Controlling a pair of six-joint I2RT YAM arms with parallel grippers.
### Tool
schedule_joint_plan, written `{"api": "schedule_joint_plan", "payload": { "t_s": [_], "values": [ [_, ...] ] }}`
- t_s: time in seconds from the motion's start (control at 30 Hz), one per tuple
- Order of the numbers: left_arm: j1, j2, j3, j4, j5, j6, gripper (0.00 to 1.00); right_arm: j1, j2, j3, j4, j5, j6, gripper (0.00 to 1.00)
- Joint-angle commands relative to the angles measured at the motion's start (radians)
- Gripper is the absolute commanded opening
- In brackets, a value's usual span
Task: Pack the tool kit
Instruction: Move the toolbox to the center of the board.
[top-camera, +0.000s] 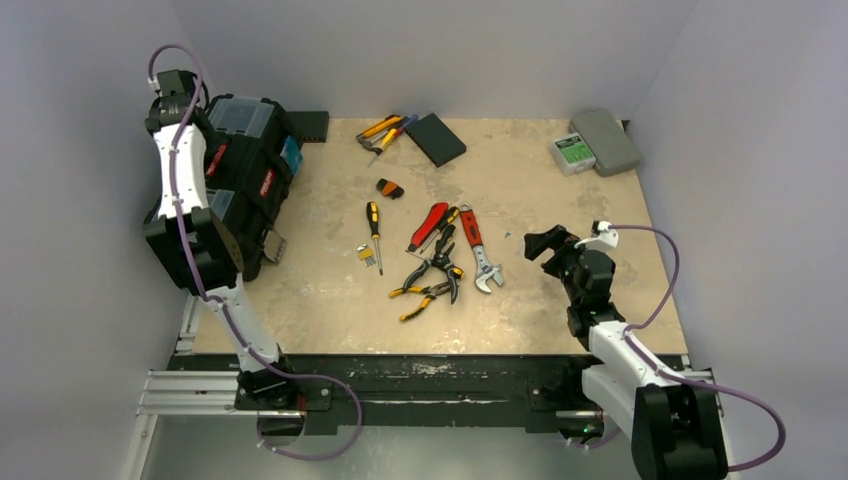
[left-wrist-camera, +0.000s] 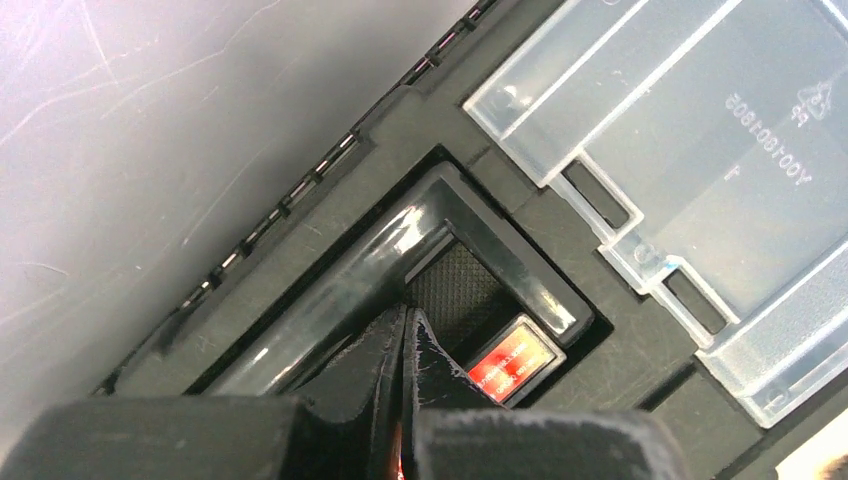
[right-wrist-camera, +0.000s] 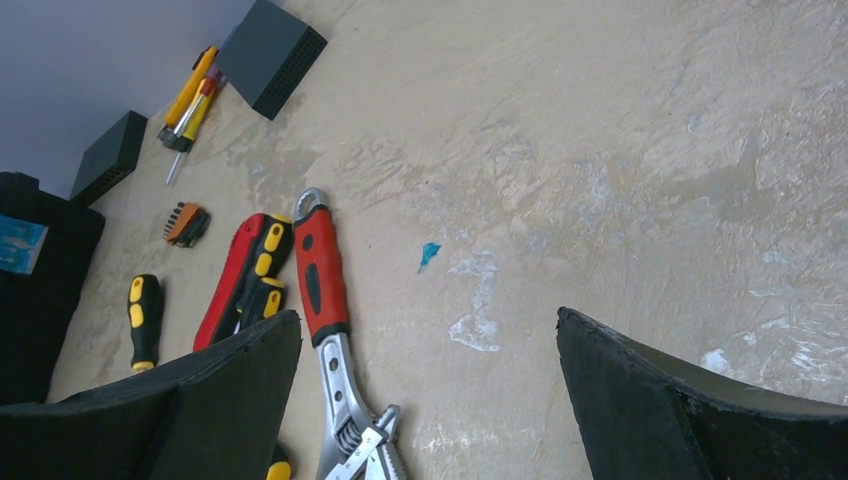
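Note:
The black toolbox (top-camera: 250, 165) stands at the table's left edge, and my left arm reaches over it. In the left wrist view my left gripper (left-wrist-camera: 408, 315) is shut, fingers pressed together with nothing between them. Their tips touch the toolbox's glossy handle (left-wrist-camera: 370, 265) beside a red label (left-wrist-camera: 510, 362) and a clear lid (left-wrist-camera: 700, 150). My right gripper (top-camera: 545, 243) (right-wrist-camera: 428, 315) hangs open above bare table, just right of the red-handled wrench (top-camera: 480, 250) (right-wrist-camera: 322, 285). A red utility knife, black pliers (top-camera: 437, 265), yellow pliers (top-camera: 422, 300) and a screwdriver (top-camera: 374, 228) lie mid-table.
At the back lie orange-handled tools (top-camera: 385, 130), a flat black box (top-camera: 435, 138) and a small bit holder (top-camera: 389, 188). A grey case (top-camera: 608, 140) with a green-labelled device (top-camera: 572, 152) sits at the back right. White walls close in on the left, back and right.

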Motion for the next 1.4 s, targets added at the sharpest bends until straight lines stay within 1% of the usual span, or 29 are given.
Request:
{"api": "schedule_joint_plan", "payload": {
  "t_s": [0.0,0.03,0.1,0.13,0.17,0.23,0.3,0.33,0.4,0.47,0.63,0.67,0.7,0.73,0.8,0.83,0.87,0.93,1.0,1.03,1.1,1.17,1.27,1.37],
  "values": [
    [-0.069,0.066,0.005,-0.183,0.124,0.093,0.00,0.001,-0.008,0.037,0.028,-0.003,0.000,0.99],
    [-0.074,0.065,-0.004,-0.200,0.182,0.100,0.00,0.001,-0.012,0.036,0.028,-0.004,0.000,0.99],
    [-0.084,0.053,-0.056,-0.211,0.399,0.152,0.00,0.000,-0.021,0.033,0.027,-0.004,0.000,0.99],
    [-0.094,0.041,-0.083,-0.208,0.454,0.159,0.00,0.000,-0.025,0.032,0.023,-0.004,-0.001,0.99],
    [-0.109,0.035,-0.100,-0.215,0.478,0.166,0.00,-0.001,-0.029,0.032,0.019,-0.005,0.000,0.99],
    [-0.148,0.051,-0.077,-0.287,0.524,0.205,0.00,-0.001,-0.039,0.031,0.016,-0.004,-0.002,0.99],
    [-0.190,0.072,-0.056,-0.377,0.530,0.234,0.00,0.001,-0.047,0.029,0.014,-0.004,-0.003,0.99],
    [-0.209,0.059,-0.071,-0.395,0.509,0.238,0.00,0.001,-0.050,0.031,0.009,-0.005,-0.005,0.99],
    [-0.239,0.009,-0.135,-0.363,0.457,0.225,0.00,0.000,-0.060,0.031,0.003,-0.003,-0.006,0.99],
    [-0.262,-0.031,-0.177,-0.341,0.435,0.199,0.00,0.000,-0.068,0.029,-0.001,0.000,-0.008,0.99],
    [-0.312,-0.088,-0.182,-0.315,0.484,0.123,0.00,0.000,-0.064,0.029,0.005,-0.004,-0.008,0.99],
    [-0.319,-0.100,-0.181,-0.300,0.492,0.107,0.02,0.000,-0.058,0.031,0.008,-0.003,-0.008,0.99],
    [-0.322,-0.112,-0.172,-0.290,0.499,0.092,0.08,0.000,-0.049,0.033,0.009,-0.004,-0.009,0.99],
    [-0.323,-0.124,-0.148,-0.290,0.500,0.082,0.17,0.000,-0.043,0.036,0.011,-0.004,-0.012,0.99],
    [-0.322,-0.145,-0.070,-0.316,0.458,0.073,0.36,0.000,-0.033,0.043,0.012,-0.032,-0.019,0.99],
    [-0.321,-0.155,0.001,-0.335,0.435,0.074,0.45,0.001,-0.029,0.045,0.013,-0.040,-0.021,0.99],
    [-0.320,-0.164,0.059,-0.356,0.409,0.076,0.53,0.001,-0.024,0.046,0.019,-0.047,-0.023,0.99],
    [-0.313,-0.178,0.174,-0.400,0.369,0.082,0.64,0.000,-0.011,0.050,0.031,-0.065,-0.027,0.99],
    [-0.302,-0.206,0.241,-0.422,0.353,0.088,0.72,0.002,0.009,0.058,0.041,-0.088,-0.029,0.99],
    [-0.295,-0.229,0.245,-0.417,0.349,0.090,0.76,0.002,0.022,0.064,0.048,-0.107,-0.032,0.99],
    [-0.278,-0.291,0.210,-0.389,0.325,0.095,0.85,0.004,0.051,0.074,0.074,-0.154,-0.033,0.99],
    [-0.251,-0.346,0.127,-0.330,0.316,0.096,0.90,0.006,0.081,0.081,0.115,-0.209,-0.027,0.99],
    [-0.174,-0.380,-0.007,-0.250,0.424,0.091,0.92,0.034,0.124,0.096,0.182,-0.274,-0.015,0.99],
    [-0.120,-0.346,-0.066,-0.208,0.478,0.104,0.94,0.057,0.166,0.153,0.155,-0.320,0.015,0.99]
  ]
}}
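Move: The left hand's shut fingertips are already down in the handle recess on top of the toolbox, whose middle lies about 2 cm back, 1 cm right and 10 cm below. From that hand the black box stands about 22 cm ahead and 18 cm right, the orange brush 3 cm ahead and 44 cm right, the screwdriver 10 cm back and 40 cm right, all near 19 cm lower. From the right hand the toolbox is some 15 cm ahead and 82 cm left, about level. With its fingers kept shut in the recess, the left hand pushes the toolbox to the right by some 20 cm, nearly level and away from the left wall, turning clockwise about 35 degrees as it goes. It then opens wide while rising clear of the lid by about 14 cm, drawing back and swinging a little left again, as the open right hand only begins to drift left about 5 cm with a small counter-clockwise turn. ##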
